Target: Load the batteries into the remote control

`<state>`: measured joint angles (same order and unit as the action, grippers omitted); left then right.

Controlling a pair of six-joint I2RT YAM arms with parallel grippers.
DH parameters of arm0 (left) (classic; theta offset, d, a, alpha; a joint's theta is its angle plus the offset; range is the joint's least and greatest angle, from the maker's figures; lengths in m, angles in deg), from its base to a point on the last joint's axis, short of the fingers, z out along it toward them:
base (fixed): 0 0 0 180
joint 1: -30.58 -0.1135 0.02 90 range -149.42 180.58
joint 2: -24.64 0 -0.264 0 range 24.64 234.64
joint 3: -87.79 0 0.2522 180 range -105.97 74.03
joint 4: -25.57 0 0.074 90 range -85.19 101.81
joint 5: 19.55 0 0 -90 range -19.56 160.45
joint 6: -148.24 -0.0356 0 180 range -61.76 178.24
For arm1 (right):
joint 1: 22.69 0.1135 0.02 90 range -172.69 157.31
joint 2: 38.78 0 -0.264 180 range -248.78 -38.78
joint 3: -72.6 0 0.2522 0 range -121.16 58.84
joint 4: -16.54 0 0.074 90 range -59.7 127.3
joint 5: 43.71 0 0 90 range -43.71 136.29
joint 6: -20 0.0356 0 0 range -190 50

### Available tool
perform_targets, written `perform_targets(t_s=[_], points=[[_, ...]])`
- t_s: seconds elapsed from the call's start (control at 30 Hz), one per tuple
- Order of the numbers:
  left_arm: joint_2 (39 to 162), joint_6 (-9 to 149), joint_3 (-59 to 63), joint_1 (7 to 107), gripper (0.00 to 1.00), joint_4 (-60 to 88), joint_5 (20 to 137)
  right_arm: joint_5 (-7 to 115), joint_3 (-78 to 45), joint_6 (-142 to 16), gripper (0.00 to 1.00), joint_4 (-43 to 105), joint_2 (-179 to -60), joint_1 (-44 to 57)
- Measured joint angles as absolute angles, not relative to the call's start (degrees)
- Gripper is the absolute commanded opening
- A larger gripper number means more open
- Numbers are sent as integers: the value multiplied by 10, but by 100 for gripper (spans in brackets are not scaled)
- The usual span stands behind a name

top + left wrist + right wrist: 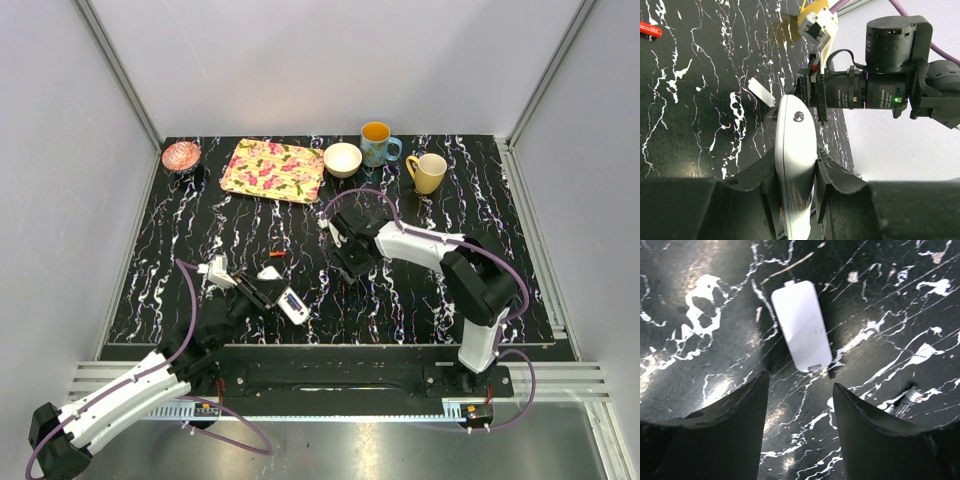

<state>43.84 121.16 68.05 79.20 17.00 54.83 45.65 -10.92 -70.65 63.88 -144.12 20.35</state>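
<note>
My left gripper (796, 161) is shut on the remote control (795, 150), a slim white bar held on edge with its rounded tip pointing away from the camera. From above, the remote control (293, 306) sticks out of the left gripper (258, 292) at the front left of the table. A red battery (277, 254) lies on the table just beyond it, also visible in the left wrist view as the battery (650, 29). My right gripper (800, 380) is open and empty, low over the table. A small loose white cover piece (801, 332) lies flat just ahead of its fingertips, and the left wrist view shows that cover (761, 92) too.
Along the back edge stand a pink dish (181, 155), a floral tray (272, 170), a white bowl (342, 159), a blue mug (377, 143) and a yellow mug (428, 172). The right arm (470, 280) reaches in from the front right.
</note>
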Motion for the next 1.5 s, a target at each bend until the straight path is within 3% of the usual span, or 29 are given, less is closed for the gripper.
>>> perform_targets(t_s=[0.6, 0.77, 0.9, 1.07, 1.27, 1.5], points=[[429, 1206, 681, 792, 0, 140, 546, 470, -129, -751, 56, 610, -1481, 181], [442, 1206, 681, 792, 0, 142, 546, 470, -133, -760, 43, 609, -1485, 178], [454, 1206, 681, 792, 0, 145, 546, 474, -140, -764, 24, 601, -1491, 176], [459, 1206, 681, 792, 0, 150, 546, 477, -142, -763, 19, 600, -1493, 173], [462, 1206, 681, 792, 0, 155, 546, 474, -138, -738, 0, 594, -1490, 173], [487, 1207, 681, 792, 0, 180, 542, 473, -86, -638, 0, 600, -1439, 174]])
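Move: The white battery cover lies flat on the table, about 5 cm ahead of the open right hand, 3 cm to its left and 1 cm below. A silver battery lies some 5 cm ahead and 6 cm to the right of that hand; the red battery is about 7 cm ahead and 20 cm left. From the left hand, which still holds the remote, the cover is roughly 6 cm ahead, 17 cm right and 13 cm lower. Right hand reaches about 3.5 cm forward, sinking slightly, pinches the cover's near end, then draws it back 2.5 cm. ##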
